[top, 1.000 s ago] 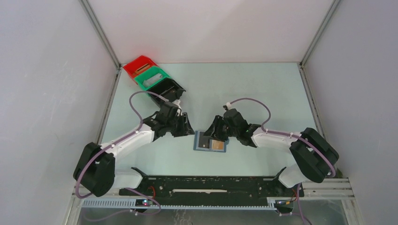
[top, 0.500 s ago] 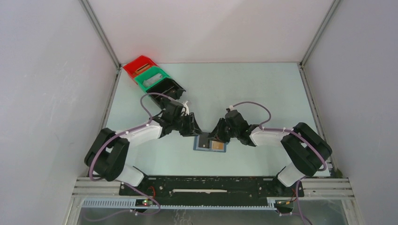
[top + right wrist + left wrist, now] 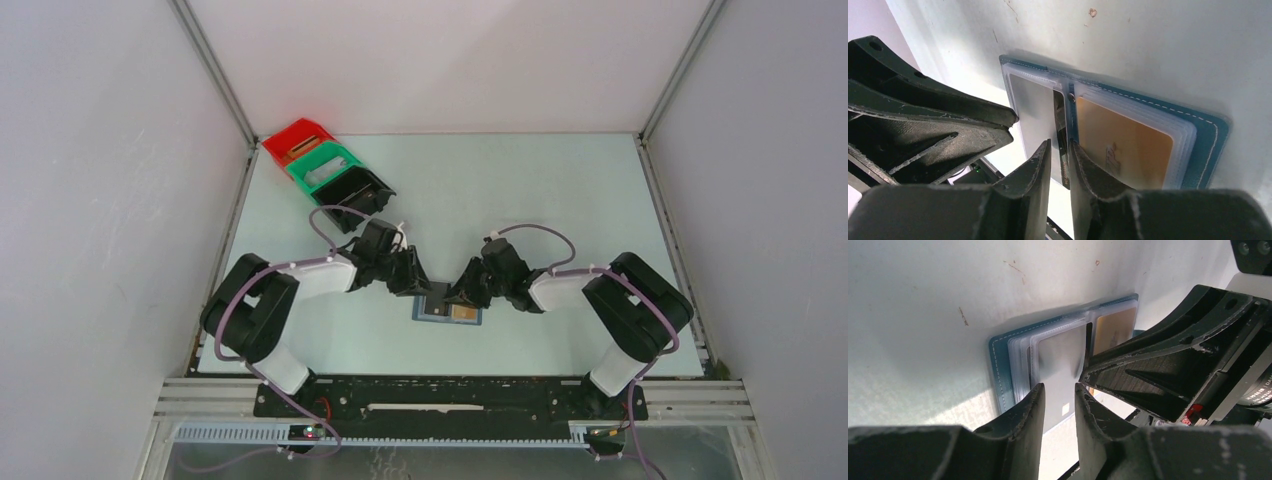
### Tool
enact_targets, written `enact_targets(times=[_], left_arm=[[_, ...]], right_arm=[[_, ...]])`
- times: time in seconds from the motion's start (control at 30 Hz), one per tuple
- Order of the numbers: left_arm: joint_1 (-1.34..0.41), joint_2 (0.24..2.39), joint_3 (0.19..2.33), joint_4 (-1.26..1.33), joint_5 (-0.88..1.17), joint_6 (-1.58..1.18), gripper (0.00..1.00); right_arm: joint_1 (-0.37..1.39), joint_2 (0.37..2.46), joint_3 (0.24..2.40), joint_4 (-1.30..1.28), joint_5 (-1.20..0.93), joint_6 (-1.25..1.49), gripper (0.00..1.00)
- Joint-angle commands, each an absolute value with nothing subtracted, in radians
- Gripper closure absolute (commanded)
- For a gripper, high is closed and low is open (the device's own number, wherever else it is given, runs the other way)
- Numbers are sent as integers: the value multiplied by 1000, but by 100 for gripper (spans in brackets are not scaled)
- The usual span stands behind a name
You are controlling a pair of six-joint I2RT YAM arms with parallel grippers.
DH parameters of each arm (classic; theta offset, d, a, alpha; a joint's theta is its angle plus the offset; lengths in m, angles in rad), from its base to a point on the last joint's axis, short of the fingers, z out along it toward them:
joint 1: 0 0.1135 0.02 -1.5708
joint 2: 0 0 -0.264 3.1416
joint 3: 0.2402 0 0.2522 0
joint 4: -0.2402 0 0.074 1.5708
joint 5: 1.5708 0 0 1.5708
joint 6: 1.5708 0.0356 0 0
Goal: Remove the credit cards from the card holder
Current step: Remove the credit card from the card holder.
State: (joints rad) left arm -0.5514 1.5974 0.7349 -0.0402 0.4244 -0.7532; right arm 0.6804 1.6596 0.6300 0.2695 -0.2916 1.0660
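Observation:
The blue-teal card holder (image 3: 424, 308) lies open on the table between both arms, its stitched edge (image 3: 997, 365) showing. A silvery grey card (image 3: 1058, 352) sits in the clear sleeves of one half, a tan card (image 3: 1120, 145) in the other. A dark card (image 3: 1061, 135) stands on edge at the spine. My left gripper (image 3: 1059, 396) hovers low over the grey card, open with a narrow gap and nothing in it. My right gripper (image 3: 1059, 152) straddles the dark card's edge, with a sliver of light still showing on one side.
Red (image 3: 295, 140), green (image 3: 325, 165) and black (image 3: 357, 190) bins stand in a row at the back left. The two grippers (image 3: 418, 287) (image 3: 462, 296) nearly meet over the holder. White walls enclose the table on three sides.
Both arms have swung inward and down onto the open holder. Both pairs of jaws have narrowed, the right pair closing in around the dark card's edge.

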Motion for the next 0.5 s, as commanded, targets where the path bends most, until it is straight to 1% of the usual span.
enact_targets(times=[0.0, 0.03, 0.17, 0.3, 0.47], left_arm=[[-552, 1644, 731, -18, 421, -758, 66], [-552, 1650, 731, -17, 422, -756, 67], [-551, 1670, 731, -18, 415, -757, 67], [-545, 1687, 729, -18, 410, -767, 67], [-543, 1697, 726, -16, 418, -760, 67]], right_arm=[[672, 1670, 615, 331, -301, 1088, 74], [673, 1673, 615, 333, -303, 1090, 76], [665, 1670, 596, 360, -308, 1106, 89], [652, 1648, 566, 375, -310, 1112, 100], [642, 1609, 527, 383, -306, 1109, 100]])
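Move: The dark credit card lies in the left-hand pocket of the open card holder, its middle about 2 cm to the left hand's right and about 3 cm to the right hand's left, roughly level with both hands and some 1 cm below them. From the right hand, the beige card in the other pocket is about 4 cm right, level fore and aft and 1 cm lower. The holder's spine runs about 3 cm right of the dark card's middle, just under the right hand. The right hand shuts its part-open fingers fully at the inner edge of the dark card's pocket, beside the spine, seeming to pinch the thin edge there, while it eases less than 1 cm to its right. The left hand, fingers still about a third open over that pocket's outer side, creeps about 1 cm to its right and half a centimetre forward, tilting only a few degrees and seeming to press the pocket's outer side towards the right hand. ##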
